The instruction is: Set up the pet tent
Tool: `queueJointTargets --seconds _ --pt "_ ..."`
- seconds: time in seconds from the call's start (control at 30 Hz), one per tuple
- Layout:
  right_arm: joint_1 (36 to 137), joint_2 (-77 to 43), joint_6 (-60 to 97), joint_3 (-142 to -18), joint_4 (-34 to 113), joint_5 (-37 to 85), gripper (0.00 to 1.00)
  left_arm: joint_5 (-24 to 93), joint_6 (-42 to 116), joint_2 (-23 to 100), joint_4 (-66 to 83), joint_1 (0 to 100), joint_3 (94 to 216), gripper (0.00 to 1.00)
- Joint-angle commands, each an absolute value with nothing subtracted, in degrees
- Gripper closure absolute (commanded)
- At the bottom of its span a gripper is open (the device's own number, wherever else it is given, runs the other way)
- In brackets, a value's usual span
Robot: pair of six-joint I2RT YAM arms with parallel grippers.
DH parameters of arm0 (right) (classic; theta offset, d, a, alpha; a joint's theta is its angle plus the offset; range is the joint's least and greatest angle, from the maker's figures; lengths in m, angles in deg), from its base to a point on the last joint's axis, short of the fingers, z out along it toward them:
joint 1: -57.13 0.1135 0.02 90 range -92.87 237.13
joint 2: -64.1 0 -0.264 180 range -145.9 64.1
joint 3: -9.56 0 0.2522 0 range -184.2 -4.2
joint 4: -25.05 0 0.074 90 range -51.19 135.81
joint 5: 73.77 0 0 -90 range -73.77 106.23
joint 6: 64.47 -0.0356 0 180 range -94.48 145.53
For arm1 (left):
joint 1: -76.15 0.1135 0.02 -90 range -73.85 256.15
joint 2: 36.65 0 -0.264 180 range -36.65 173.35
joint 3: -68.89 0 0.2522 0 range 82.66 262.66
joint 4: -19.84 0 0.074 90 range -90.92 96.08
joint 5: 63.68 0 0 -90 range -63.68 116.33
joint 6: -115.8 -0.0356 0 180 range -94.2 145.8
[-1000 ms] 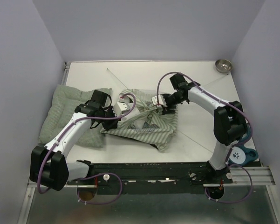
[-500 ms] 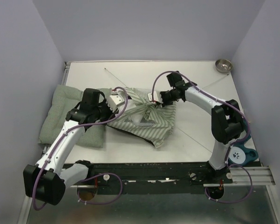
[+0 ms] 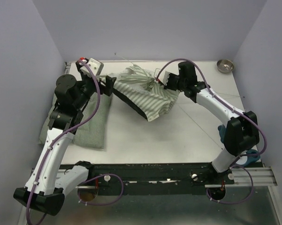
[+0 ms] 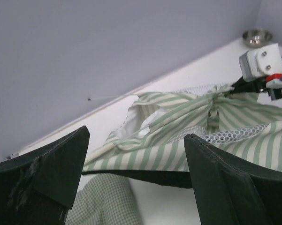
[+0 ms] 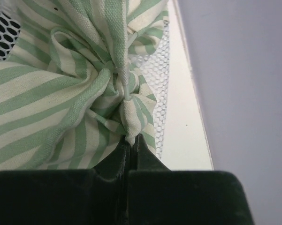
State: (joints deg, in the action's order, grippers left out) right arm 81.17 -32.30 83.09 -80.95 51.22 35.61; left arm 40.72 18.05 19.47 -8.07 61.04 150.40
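The pet tent [image 3: 148,93], green-and-white striped with grey mesh, hangs bunched and lifted off the table at the back middle. My right gripper [image 3: 160,80] is shut on the tip of its gathered top knot [image 5: 126,101]; in the right wrist view the jaws [image 5: 133,140] pinch that fabric tip. My left gripper [image 3: 109,84] is raised just left of the tent and stands open and empty. In the left wrist view the left gripper [image 4: 137,133] frames the tent's [image 4: 178,126] dark bottom edge beyond its fingertips. A thin pole [image 4: 112,97] juts toward the back wall.
A green checked quilted cushion [image 3: 84,126] lies flat at the left under the left arm, also seen as the cushion [image 4: 101,201]. A metal bowl [image 3: 225,65] sits in the back right corner. A blue object [image 3: 221,132] shows behind the right arm.
My right gripper shut on the tent's top knot and lifted it up and toward the back. The left gripper opened, let go of the tent and rose to the back left.
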Motion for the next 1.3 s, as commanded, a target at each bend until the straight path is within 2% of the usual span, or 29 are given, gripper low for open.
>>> queueJointTargets --seconds 0.0,0.3,0.43,0.57,0.67,0.8,0.87,1.0,1.13,1.27 --pt "80.87 -29.32 67.04 -83.99 40.49 28.28 0.99 34.42 25.53 16.88 -0.25 61.12 152.61 0.01" --pt "82.35 -23.44 54.01 -87.26 32.67 26.44 0.99 28.27 26.06 14.86 3.79 61.12 155.34 0.01" --pt "86.04 -22.03 52.42 -87.26 27.93 13.90 0.99 18.27 26.32 14.41 5.64 61.12 155.52 0.01" --pt "90.00 -19.75 57.41 -80.16 13.55 0.87 0.99 8.58 28.16 15.64 4.16 61.82 156.48 0.01" --pt "92.90 -18.52 65.75 -75.58 1.16 -7.12 0.99 12.41 31.76 15.82 1.70 62.97 156.75 0.01" --pt "94.05 -20.62 73.68 -75.21 -16.96 -18.81 0.99 30.31 35.02 15.03 2.20 63.93 155.96 0.01" --pt "94.05 -22.11 72.82 -80.11 -17.00 -22.25 0.99 36.50 35.46 15.55 3.62 63.94 156.04 0.01" --pt "94.05 -23.44 63.44 -90.05 -12.26 -25.69 0.99 39.24 36.34 19.16 1.52 64.02 159.99 0.02" --pt "94.05 -21.33 54.90 -93.49 -11.28 -20.34 0.99 43.37 35.99 19.16 5.81 64.02 157.89 0.02" --pt "94.14 -22.29 50.66 -100.95 -8.39 -20.33 0.99 44.43 37.39 20.22 5.29 64.02 157.54 0.02"
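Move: The right hand already holds the tent by its knotted middle; the tent's body hangs about 7 cm to the left of the fingers and 3 cm back, a few centimetres below. The steel bowl stands some 14 cm ahead and 38 cm to the right, 14 cm down; the grey cushion about 14 cm back and 36 cm to the left, equally low. From the empty left hand the tent lies roughly 9 cm ahead, 13 cm to the right and 22 cm below. Keeping its pinch on the knot, the right hand hoists the tent some 35 cm, ending slightly right and back, while its fingers swing clockwise and tip from forward-left and downward to forward and upward. The open left hand, touching nothing, rises about 11 cm, then swings left and returns, with a slight roll. ##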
